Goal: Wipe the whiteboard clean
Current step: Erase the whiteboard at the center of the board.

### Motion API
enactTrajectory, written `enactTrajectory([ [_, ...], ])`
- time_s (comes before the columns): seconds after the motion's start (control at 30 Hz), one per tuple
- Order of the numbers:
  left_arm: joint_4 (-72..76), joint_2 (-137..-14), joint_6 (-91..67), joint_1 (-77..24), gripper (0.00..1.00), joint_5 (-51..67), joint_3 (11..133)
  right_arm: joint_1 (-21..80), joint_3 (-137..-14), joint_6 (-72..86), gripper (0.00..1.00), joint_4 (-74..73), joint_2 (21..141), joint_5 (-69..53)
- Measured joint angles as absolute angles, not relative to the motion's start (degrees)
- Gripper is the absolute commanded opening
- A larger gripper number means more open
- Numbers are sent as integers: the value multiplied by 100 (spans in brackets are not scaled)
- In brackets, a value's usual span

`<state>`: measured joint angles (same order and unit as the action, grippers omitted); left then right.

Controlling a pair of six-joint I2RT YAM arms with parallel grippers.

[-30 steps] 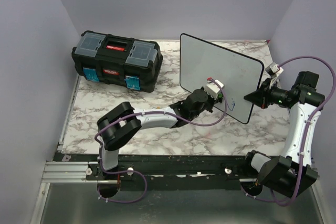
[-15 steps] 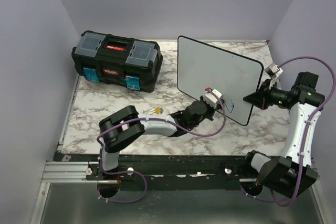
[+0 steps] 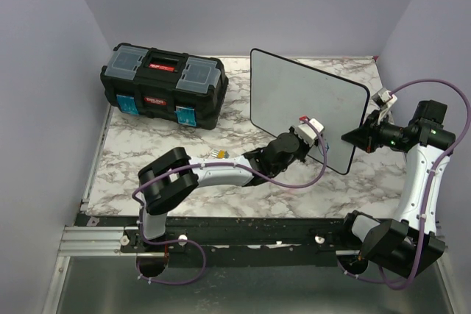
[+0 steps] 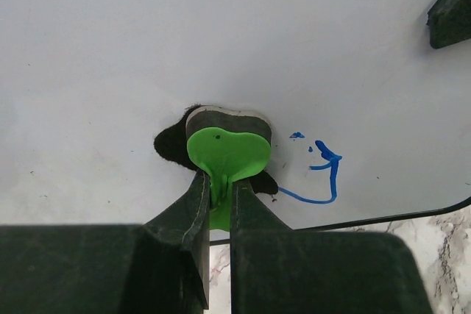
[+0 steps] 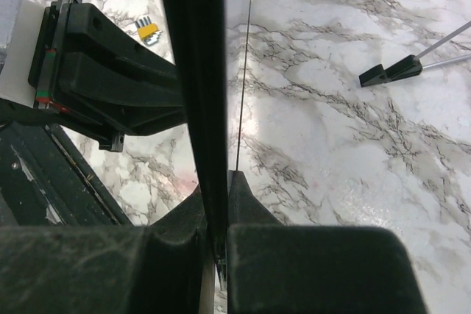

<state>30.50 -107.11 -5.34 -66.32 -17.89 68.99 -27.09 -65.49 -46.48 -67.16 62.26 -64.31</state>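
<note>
The whiteboard (image 3: pixel 302 101) stands tilted upright on the marble table, and its face (image 4: pixel 221 34) fills the left wrist view. My left gripper (image 4: pixel 219 185) is shut on a green heart-shaped eraser (image 4: pixel 227 154), whose dark pad presses on the board's lower part. Blue marker strokes (image 4: pixel 327 174) lie just right of the eraser, near the board's bottom rim. In the top view the left gripper (image 3: pixel 313 131) is at the board's lower right. My right gripper (image 3: pixel 353 137) is shut on the board's right edge; that black rim (image 5: pixel 193 71) runs between its fingers (image 5: pixel 246 207).
A black toolbox (image 3: pixel 163 86) sits at the back left of the table. A small yellow object (image 3: pixel 218 154) lies on the marble beside the left arm. The board's black feet (image 5: pixel 386 71) rest on the marble behind it. Purple walls close in three sides.
My left gripper with the eraser slid slightly down and left along the board, then to the right. The board's top corner wobbled a little. The right arm stayed put.
</note>
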Motion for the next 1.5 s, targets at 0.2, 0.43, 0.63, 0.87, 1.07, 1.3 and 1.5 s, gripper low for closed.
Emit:
enactTrajectory([
  [0.2,3269,-10704,-794,-6650,0,-1817,6729,-2709,-6549,-4646,1,-6737,6228,-6434],
  [0.43,3983,-10805,-1210,-6888,0,-1951,5961,-2694,-6539,-4652,1,-6877,6228,-6469],
  [0.63,3931,-10954,-1127,-7032,0,-2043,6062,-2696,-6539,-4659,1,-6831,6222,-6466],
  [0.87,3566,-10868,-779,-6932,0,-2010,6316,-2696,-6539,-4650,1,-6785,6219,-6471],
  [1.07,3531,-10541,-672,-6836,0,-1938,6504,-2694,-6539,-4587,1,-6871,6219,-6484],
  [1.3,3977,-10584,-1009,-6934,0,-1931,6370,-2694,-6530,-4563,1,-6912,6219,-6497],
  [1.5,4108,-10943,-1245,-7363,0,-1890,6165,-2694,-6525,-4567,1,-6912,6219,-6499],
])
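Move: The last blue mark sits about 5 cm to the right of the left hand, 1 cm back and 2 cm below; that hand already holds the green eraser on the board. The board's lower right corner is some 10 cm right, 7 cm back and 5 cm below. The right gripper's fingers are about 10 cm right, 1 cm back and 5 cm higher; from them the mark lies level, 5 cm left and 7 cm below. The eraser, still pinched in the left fingers, rubs over the board in strokes: down and back about 5 cm, up again some 6 cm with a little forward, then down and back once more with a slight drift right, across the mark's lower part to the board's lower edge. The right gripper keeps its hold on the board's right edge. ##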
